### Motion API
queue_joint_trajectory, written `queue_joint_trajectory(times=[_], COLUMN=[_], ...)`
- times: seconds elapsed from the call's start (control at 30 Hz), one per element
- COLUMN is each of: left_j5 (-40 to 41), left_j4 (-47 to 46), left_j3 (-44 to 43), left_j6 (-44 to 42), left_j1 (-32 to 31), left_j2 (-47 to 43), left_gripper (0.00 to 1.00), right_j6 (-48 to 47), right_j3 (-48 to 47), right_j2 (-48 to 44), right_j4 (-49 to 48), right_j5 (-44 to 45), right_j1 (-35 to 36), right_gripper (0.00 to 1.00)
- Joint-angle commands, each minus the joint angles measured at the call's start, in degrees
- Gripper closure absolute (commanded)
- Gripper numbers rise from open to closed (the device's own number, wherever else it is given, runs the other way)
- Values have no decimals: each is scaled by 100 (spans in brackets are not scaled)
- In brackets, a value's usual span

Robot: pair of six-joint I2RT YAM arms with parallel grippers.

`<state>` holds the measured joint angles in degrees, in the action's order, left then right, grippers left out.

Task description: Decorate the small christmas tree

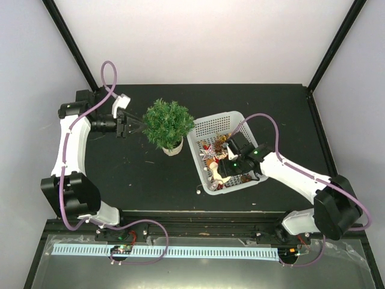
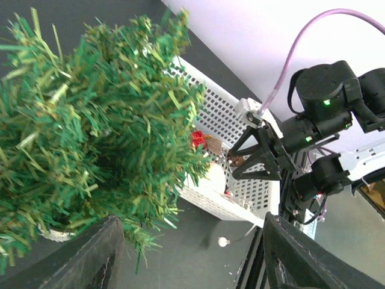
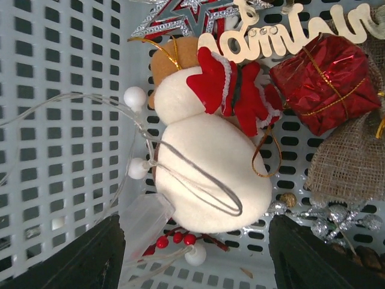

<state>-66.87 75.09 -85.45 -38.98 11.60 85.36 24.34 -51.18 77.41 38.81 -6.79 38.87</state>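
The small christmas tree [image 1: 169, 122] stands in its white pot [image 1: 173, 148] left of the white basket [image 1: 216, 123]. My left gripper [image 1: 133, 125] is level with the tree's left side, open, with nothing between its fingers. In the left wrist view the green sprigs [image 2: 90, 120] fill the left half and brush the left finger [image 2: 90, 256]. My right gripper [image 1: 218, 170] is down inside the basket, open. In the right wrist view its fingers [image 3: 328, 259] straddle a white plush snowman [image 3: 207, 174] with a red scarf, without touching it.
The basket also holds a silver and red star [image 3: 180, 18], wooden lettering [image 3: 289, 30], a red gift box [image 3: 322, 84], a burlap sack [image 3: 355, 162], red berries [image 3: 174, 239] and a light string with white beads [image 3: 135, 98]. One bead [image 1: 197, 191] hangs out onto the black table.
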Motion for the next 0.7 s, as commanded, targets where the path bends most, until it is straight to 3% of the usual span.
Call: queue_joint_trajectory(times=[0.0,0.17,0.23,0.3,0.37,0.4,0.67], left_j5=[-196,-208,-212,-212,-188,-168,-51], left_j4=[318,335,378,438,485,491,239], left_j3=[155,352,391,392,369,349,286], left_j6=[-485,-576,-644,-705,-733,-732,-407], left_j1=[36,50,61,83,109,122,133], left_j2=[-212,-274,-291,-326,-402,-451,-1155], left_gripper=[36,36,36,36,35,36,34], right_j6=[-60,-73,-78,-79,-88,-81,-19], right_j3=[17,-48,-55,-79,-109,-127,-746], right_j2=[282,649,792,884,800,691,-577], right_j4=[-347,-631,-741,-765,-684,-608,312], right_j5=[-62,-174,-180,-111,-72,-5,451], right_j1=[31,30,33,27,33,32,31], right_gripper=[33,34,40,63,94,98,99])
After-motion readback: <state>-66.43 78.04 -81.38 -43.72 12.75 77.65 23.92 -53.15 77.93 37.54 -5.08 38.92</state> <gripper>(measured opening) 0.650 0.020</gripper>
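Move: From the right hand the light string's wire loop lies about 4 cm below, some 1 cm ahead and 1 cm left. The snowman is roughly 3 cm ahead, 1 cm left; the red gift 8 cm ahead, 2 cm right; the clear plastic piece 1 cm back, 4 cm left; all about 5 cm down. From the left hand the wire loop is some 18 cm back, 25 cm right and 24 cm below. Right hand dips some 3.5 cm, pinches the wire and lifts about 4.5 cm; left hand eases back. ##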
